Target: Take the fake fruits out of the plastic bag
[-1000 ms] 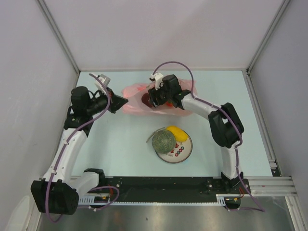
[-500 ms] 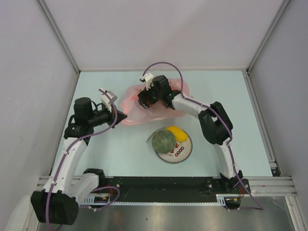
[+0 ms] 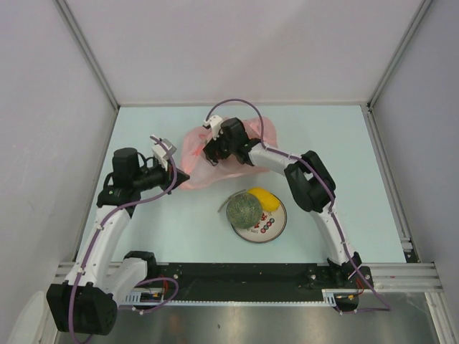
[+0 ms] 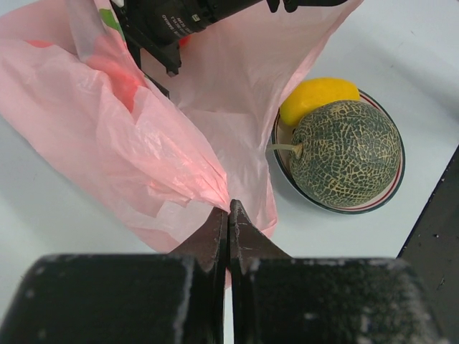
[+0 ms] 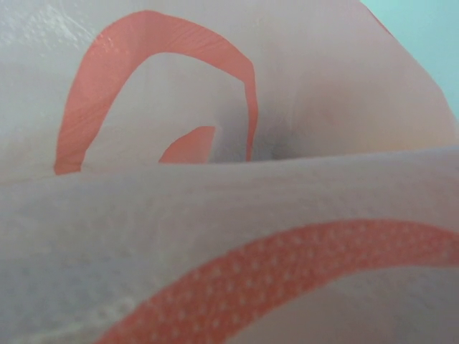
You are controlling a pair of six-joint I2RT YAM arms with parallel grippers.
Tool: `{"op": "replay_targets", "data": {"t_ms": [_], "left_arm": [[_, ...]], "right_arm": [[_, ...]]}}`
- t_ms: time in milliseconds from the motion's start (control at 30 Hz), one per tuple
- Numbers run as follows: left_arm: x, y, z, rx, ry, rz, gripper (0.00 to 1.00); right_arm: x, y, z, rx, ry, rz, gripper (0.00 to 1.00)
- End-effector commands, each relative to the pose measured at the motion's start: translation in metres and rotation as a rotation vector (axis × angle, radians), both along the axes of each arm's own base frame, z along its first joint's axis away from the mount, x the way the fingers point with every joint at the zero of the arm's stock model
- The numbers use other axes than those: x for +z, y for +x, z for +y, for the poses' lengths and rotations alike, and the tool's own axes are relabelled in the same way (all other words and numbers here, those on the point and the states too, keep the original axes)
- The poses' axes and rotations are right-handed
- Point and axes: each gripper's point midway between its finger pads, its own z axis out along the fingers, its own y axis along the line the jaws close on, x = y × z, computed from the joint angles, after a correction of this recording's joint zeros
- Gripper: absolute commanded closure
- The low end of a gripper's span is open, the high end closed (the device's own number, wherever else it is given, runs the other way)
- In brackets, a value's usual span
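The pink plastic bag lies at the back of the table, its mouth toward the right arm. My left gripper is shut on a bunched fold of the plastic bag, its tips pinching the film. My right gripper reaches into the bag, and its wrist view shows only pink film, with the fingers hidden. Two fake fruits rest on the white plate: a netted melon and a yellow oval. A reddish shape glows through the film.
The plate with the melon and the yellow oval stands just in front of the bag, between the two arms. Grey walls close off the back and sides. A black rail runs along the near edge.
My right arm has pushed left and deeper into the bag. My left gripper has drawn back toward the near side with the bag's corner, stretching the film.
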Motion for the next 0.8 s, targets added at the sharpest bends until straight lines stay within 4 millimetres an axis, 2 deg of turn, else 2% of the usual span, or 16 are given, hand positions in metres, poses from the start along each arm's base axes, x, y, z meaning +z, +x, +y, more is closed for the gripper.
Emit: {"op": "replay_targets", "data": {"t_ms": [0, 33, 300, 467, 533, 567, 733, 767], "left_arm": [[0.001, -0.004, -0.001, -0.021, 0.004, -0.025, 1.00], [0.000, -0.004, -0.001, -0.020, 0.005, -0.022, 1.00], [-0.003, -0.002, 0.001, -0.004, 0.007, -0.021, 1.00], [-0.004, 0.002, 0.003, 0.014, 0.002, -0.026, 1.00], [-0.002, 0.005, 0.004, 0.025, -0.004, -0.036, 1.00], [-0.003, 0.005, 0.004, 0.027, -0.006, -0.034, 1.00], [-0.002, 0.015, 0.007, 0.061, -0.017, -0.045, 1.00], [-0.002, 0.016, 0.006, 0.065, -0.022, -0.045, 1.00]], "right_arm": [[0.022, 0.021, 0.018, 0.003, 0.041, -0.109, 0.00], [0.022, 0.022, 0.020, 0.010, 0.038, -0.117, 0.01], [0.022, 0.016, 0.027, 0.101, 0.022, -0.141, 0.29], [0.033, 0.009, 0.026, 0.138, 0.022, -0.137, 0.46], [0.042, 0.004, 0.027, 0.164, 0.033, -0.147, 0.50], [0.040, 0.000, 0.023, 0.170, 0.018, -0.125, 0.52], [0.050, -0.011, 0.015, 0.187, 0.009, -0.118, 0.56], [0.057, -0.011, 0.013, 0.184, 0.016, -0.124, 0.57]]}}
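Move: The dark red fruit inside the plastic bag lies right at the right hand's open fingers, about 1 cm ahead, 2 cm to the left and 1 cm lower. The melon on the plate is some 22 cm back and 10 cm to the right of this hand, a little lower; the yellow fruit beside it is about 18 cm back and 16 cm right. From the left hand, which pinches the bag, the red fruit is roughly 20 cm ahead, 7 cm right and 14 cm below. The right fingers close by about a third inside the bag and stop around the red fruit, gripping it with rising effort. The hand first pushes some 1.5 cm to the left and forward, then eases back about 1.5 cm, turning roughly 10 degrees counter-clockwise. The left hand keeps its pinch on the bag and sinks about 1 cm. ##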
